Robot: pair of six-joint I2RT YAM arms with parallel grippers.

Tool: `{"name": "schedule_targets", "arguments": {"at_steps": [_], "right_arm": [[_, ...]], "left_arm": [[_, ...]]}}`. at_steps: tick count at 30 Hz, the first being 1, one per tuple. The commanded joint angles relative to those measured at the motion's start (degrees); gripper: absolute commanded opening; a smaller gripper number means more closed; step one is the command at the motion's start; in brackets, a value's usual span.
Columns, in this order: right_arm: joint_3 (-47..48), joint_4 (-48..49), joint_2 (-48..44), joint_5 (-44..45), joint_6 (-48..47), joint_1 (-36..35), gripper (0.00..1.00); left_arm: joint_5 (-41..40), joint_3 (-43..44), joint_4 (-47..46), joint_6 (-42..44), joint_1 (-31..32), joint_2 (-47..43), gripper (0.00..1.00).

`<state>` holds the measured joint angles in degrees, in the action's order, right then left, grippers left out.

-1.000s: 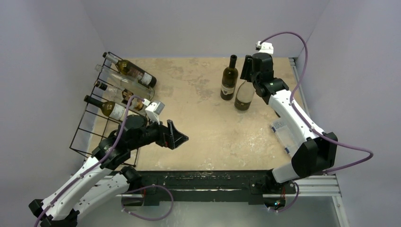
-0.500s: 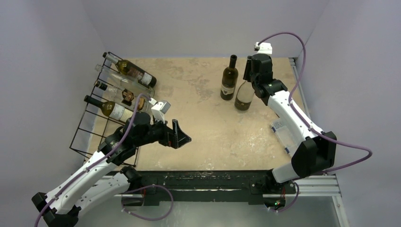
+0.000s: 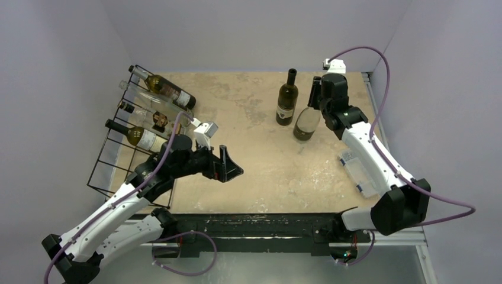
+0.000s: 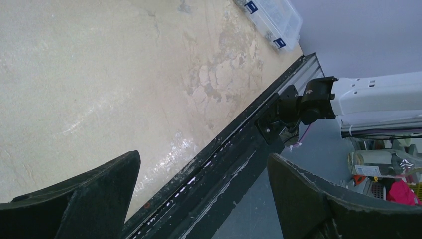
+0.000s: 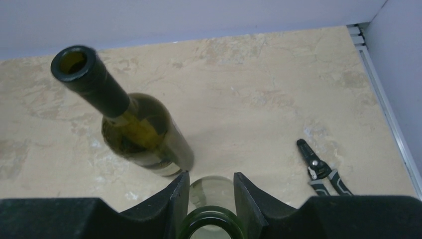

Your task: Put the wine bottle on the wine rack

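My right gripper (image 3: 316, 93) is shut on the neck of a pale green wine bottle (image 3: 306, 123), which leans with its base on the table at the back right. In the right wrist view the fingers (image 5: 179, 191) press both sides of the neck just below the green mouth (image 5: 211, 223). A second, dark wine bottle (image 3: 287, 97) (image 5: 137, 130) stands upright just left of it. The black wire wine rack (image 3: 105, 140) sits at the far left with several bottles lying in it. My left gripper (image 3: 228, 166) (image 4: 204, 169) hangs open and empty over the table's middle-left.
A clear plastic parts box (image 3: 357, 168) (image 4: 274, 19) lies near the right edge, under my right arm. Black pliers (image 5: 321, 170) lie on the table beyond the held bottle. The black front rail (image 4: 239, 149) runs under my left gripper.
My right gripper has closed onto the pale bottle's neck and the bottle now leans. My left arm has moved a little right and forward, still open.
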<state>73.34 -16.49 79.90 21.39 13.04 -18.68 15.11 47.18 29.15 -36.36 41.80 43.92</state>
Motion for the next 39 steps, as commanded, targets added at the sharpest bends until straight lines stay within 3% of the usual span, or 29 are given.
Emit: {"name": "schedule_targets", "arguments": {"at_steps": [1,10,21,32,39], "right_arm": [[-0.9,-2.4,-7.2,-7.9,3.4,-0.1,0.0],[-3.7,-8.1,-15.5,-23.8,10.8,-0.2,0.0],[-10.8,-7.3,-21.8,-44.3,21.6,-0.2,0.0],[-17.4,7.0,-20.8,-58.8,29.6,-0.2,0.0],[-19.6,12.6,-17.7,-65.3,29.9,-0.2,0.0]], "left_arm": [[2.2,3.4,-4.2,0.5,0.2,2.2,1.0],[6.3,6.2,-8.1,-1.3,0.3,8.9,1.0],[12.1,8.4,-16.3,-3.7,0.9,14.0,1.0],[0.8,12.7,-15.4,2.3,6.3,16.5,0.97],[-16.3,21.2,-6.0,14.2,15.1,23.5,1.0]]}}
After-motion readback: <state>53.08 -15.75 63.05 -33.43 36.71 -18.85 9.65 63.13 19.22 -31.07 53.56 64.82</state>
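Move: The clear bottle stands upright, its neck already pinched in the right fingers, its middle about 12 cm below that hand. From the open left gripper it is roughly 19 cm ahead, 25 cm right and 9 cm lower. The dark bottle stands some 7 cm left and 6 cm ahead of the right hand; the pliers lie about 14 cm to its right, level with it, and the parts box 13 cm back and 18 cm right. Keep the right grip on the clear bottle's neck and draw the hand back about 16 cm and left some 13 cm, sinking slightly, while rolling its left side up and turning counter-clockwise so the bottle's base swings out towards the left arm. Meanwhile bring the left gripper, kept wide open, right about 10 cm and up 5 cm to meet the bottle body. ##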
